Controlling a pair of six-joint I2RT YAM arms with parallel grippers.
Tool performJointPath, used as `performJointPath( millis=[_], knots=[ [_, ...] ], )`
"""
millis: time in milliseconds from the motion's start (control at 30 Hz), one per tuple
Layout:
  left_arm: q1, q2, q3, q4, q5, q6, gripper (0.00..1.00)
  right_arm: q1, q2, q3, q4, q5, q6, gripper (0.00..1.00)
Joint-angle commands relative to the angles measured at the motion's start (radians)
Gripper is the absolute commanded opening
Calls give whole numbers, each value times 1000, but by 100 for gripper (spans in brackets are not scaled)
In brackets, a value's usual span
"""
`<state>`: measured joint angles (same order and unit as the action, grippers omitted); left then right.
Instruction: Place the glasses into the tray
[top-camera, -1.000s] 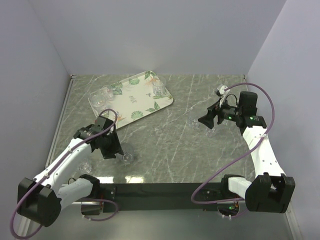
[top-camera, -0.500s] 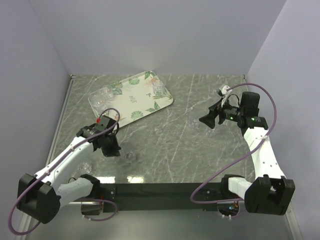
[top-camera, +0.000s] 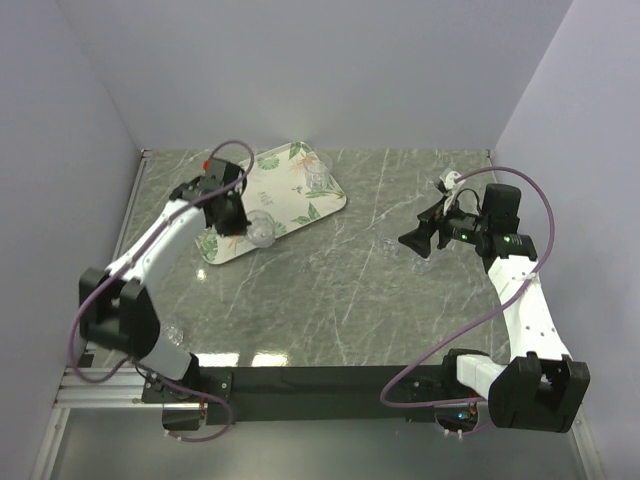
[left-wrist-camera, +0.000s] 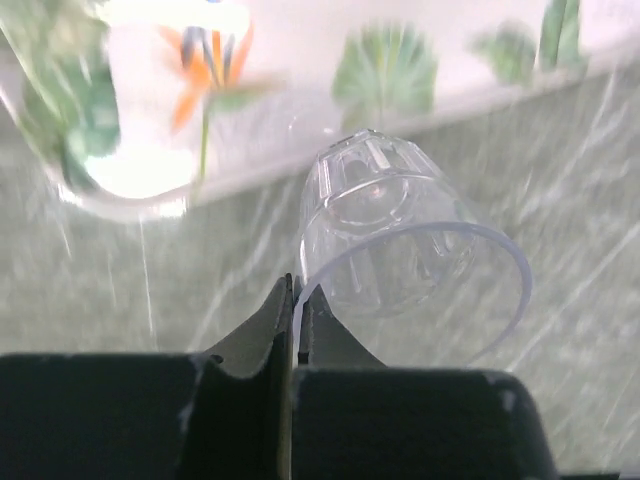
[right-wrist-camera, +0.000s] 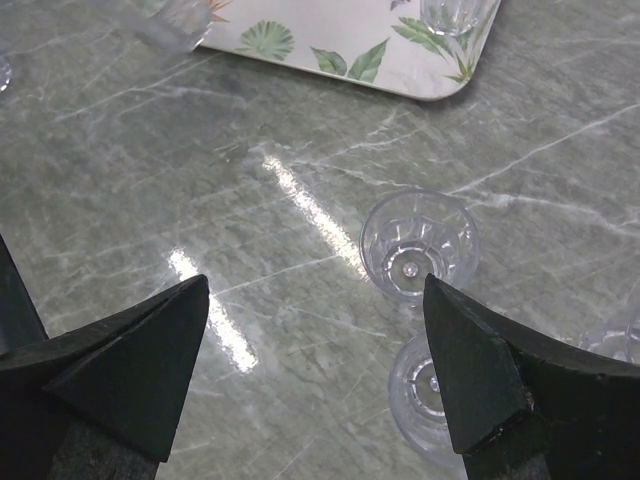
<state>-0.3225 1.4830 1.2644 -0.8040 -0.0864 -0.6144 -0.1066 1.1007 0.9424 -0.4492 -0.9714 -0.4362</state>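
Note:
My left gripper (top-camera: 243, 222) is shut on the rim of a clear glass (top-camera: 262, 230) and holds it tilted over the near edge of the leaf-printed tray (top-camera: 288, 192). In the left wrist view the fingertips (left-wrist-camera: 297, 292) pinch the thin wall of that glass (left-wrist-camera: 410, 250), with the tray (left-wrist-camera: 300, 50) just beyond it. One more glass (top-camera: 318, 180) stands in the tray's far right corner. My right gripper (top-camera: 415, 240) hangs open above two glasses on the table. From the right wrist one (right-wrist-camera: 418, 245) lies just off the right jaw's tip (right-wrist-camera: 312, 300), the other (right-wrist-camera: 430, 392) below it, partly behind that jaw.
A single glass (top-camera: 172, 330) stands on the marble table (top-camera: 330, 290) beside the left arm's base. A third glass (right-wrist-camera: 612, 340) shows at the right edge of the right wrist view. Walls close off the table at the left, back and right.
My left gripper closed on a glass at the front left, then swung far up to the tray's near edge with it. The right arm has stayed where it was, open.

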Motion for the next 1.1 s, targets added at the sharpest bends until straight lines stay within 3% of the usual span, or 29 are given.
performJointPath(
  millis=[0,300,500,1067],
  knots=[
    [54,118,200,77,-3,87,0,-13,-36,10,9,-27,-1,94],
    [166,498,628,3,30,159,0,-19,-30,12,1,-43,-3,94],
    [217,640,831,-54,11,180,0,-19,-27,9,4,-39,-4,94],
    [249,766,921,-32,8,176,2,-19,-21,6,7,-30,-6,94]
  ],
)
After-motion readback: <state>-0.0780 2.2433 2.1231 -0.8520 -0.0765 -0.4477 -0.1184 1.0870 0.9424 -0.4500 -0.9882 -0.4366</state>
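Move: The left hand already pinches a glass by its rim. The free spot on the tray where this glass is headed lies about 22 cm ahead, 4 cm left and some 15 cm below. Three glasses stand on the tray to the left of that spot: one about 20 cm ahead and 12 cm left of the hand, one 18 ahead and 19 left, one 13 ahead and 15 left. From the right hand, the spot is roughly 23 cm ahead and 50 cm left, well below. Keeping its shut-finger pinch on the rim, the left hand carries the glass quickly forward about 20 cm over the tray's near edge, drifting some 7 cm left towards the standing glasses. It slows beside them, the wrist barely turning, and begins to sink the last few centimetres towards the tray. ##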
